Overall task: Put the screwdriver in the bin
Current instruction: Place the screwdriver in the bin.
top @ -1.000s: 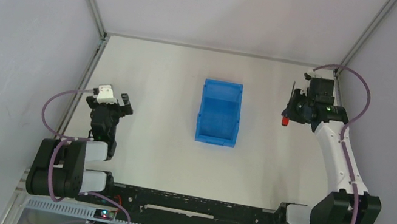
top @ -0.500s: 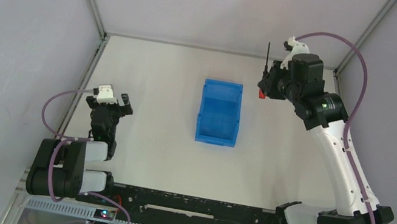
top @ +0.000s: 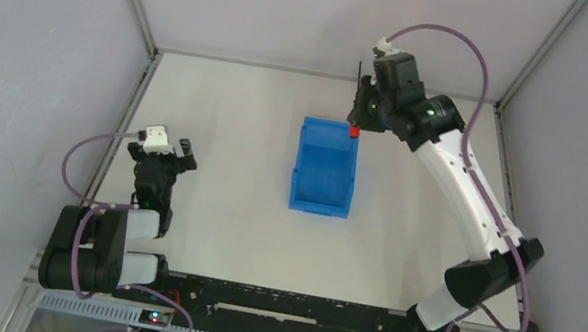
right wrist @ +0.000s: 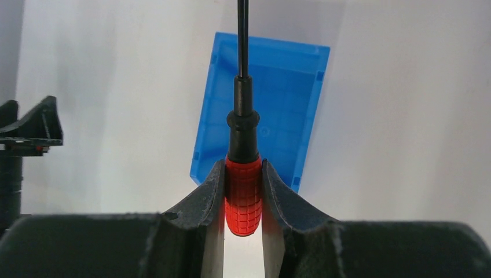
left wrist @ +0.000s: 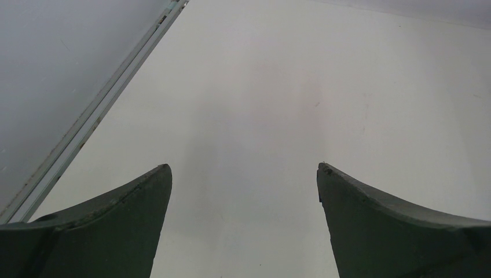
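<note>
My right gripper [top: 358, 115] is shut on the screwdriver [top: 353, 128] by its red handle [right wrist: 243, 194]. It holds it in the air over the far right corner of the blue bin [top: 325, 167], with the thin black shaft pointing away from the arm. In the right wrist view the bin [right wrist: 284, 75] lies below the shaft, open and empty. My left gripper [top: 172, 155] is open and empty, low over the table at the left. Only bare table shows between its fingers [left wrist: 116, 220].
A metal frame rail [top: 123, 122] runs along the table's left edge beside my left arm. Grey walls close in the table at the back and both sides. The left arm shows at the left edge of the right wrist view [right wrist: 23, 133].
My right arm has swung left and toward the back with the screwdriver, from the right side of the table to above the bin's far right corner. The left arm has not moved.
</note>
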Robot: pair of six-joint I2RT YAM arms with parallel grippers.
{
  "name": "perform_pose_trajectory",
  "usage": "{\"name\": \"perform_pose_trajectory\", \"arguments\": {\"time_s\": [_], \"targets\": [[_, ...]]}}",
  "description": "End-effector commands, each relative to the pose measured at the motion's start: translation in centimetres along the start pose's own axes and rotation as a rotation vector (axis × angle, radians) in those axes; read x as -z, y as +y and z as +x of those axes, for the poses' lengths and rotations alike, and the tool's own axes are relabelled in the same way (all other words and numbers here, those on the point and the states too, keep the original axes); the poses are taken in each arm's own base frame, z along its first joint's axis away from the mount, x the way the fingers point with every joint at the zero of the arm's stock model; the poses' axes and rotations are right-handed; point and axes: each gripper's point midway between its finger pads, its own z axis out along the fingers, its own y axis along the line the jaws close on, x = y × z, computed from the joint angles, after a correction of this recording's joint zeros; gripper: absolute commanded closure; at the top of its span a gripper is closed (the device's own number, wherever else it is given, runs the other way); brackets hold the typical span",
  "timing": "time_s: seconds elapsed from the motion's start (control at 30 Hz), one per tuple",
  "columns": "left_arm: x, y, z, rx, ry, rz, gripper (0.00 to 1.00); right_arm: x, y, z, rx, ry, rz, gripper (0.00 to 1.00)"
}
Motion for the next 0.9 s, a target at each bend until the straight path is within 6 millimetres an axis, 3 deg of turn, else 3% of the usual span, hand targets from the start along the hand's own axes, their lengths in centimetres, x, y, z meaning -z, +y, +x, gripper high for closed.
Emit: {"name": "perform_pose_trajectory", "arguments": {"time_s": [0.0, 0.33, 0.87], "targets": [[-0.9, -0.3, -3.0, -0.003, -0.086, 0.002, 0.00, -0.6, 1.0, 0.6, -0.014, 0.050, 0.026, 0.95], [-0.9, -0.3, -3.0, -0.003, -0.086, 0.003, 0.00, -6.0, 2.8, 4.6, 0.037, 0.209, 0.049, 0.95], [-0.9, -0.3, -3.0, -0.003, -0.086, 0.003, 0.00, -12.0, 1.8, 12.5, 0.060, 0.343, 0.166, 0.91]]}}
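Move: The right hand holds the screwdriver high up by its red handle. The bin's middle lies about 28 cm below this hand, roughly 4 cm ahead and 4 cm to its left. No other loose thing stands near the bin or the way to it. From the idle left hand, the bin is some 38 cm to the right, about 5 cm ahead and 7 cm lower. Keeping its pinch on the red handle, the right hand sinks about 15 cm towards the bin. Through the first half it also carries the screwdriver some 5 cm left, then goes almost straight down, while the wrist tips the fingers about 20 degrees further downward and its left side dips a little. The fingers stay shut on the handle. ##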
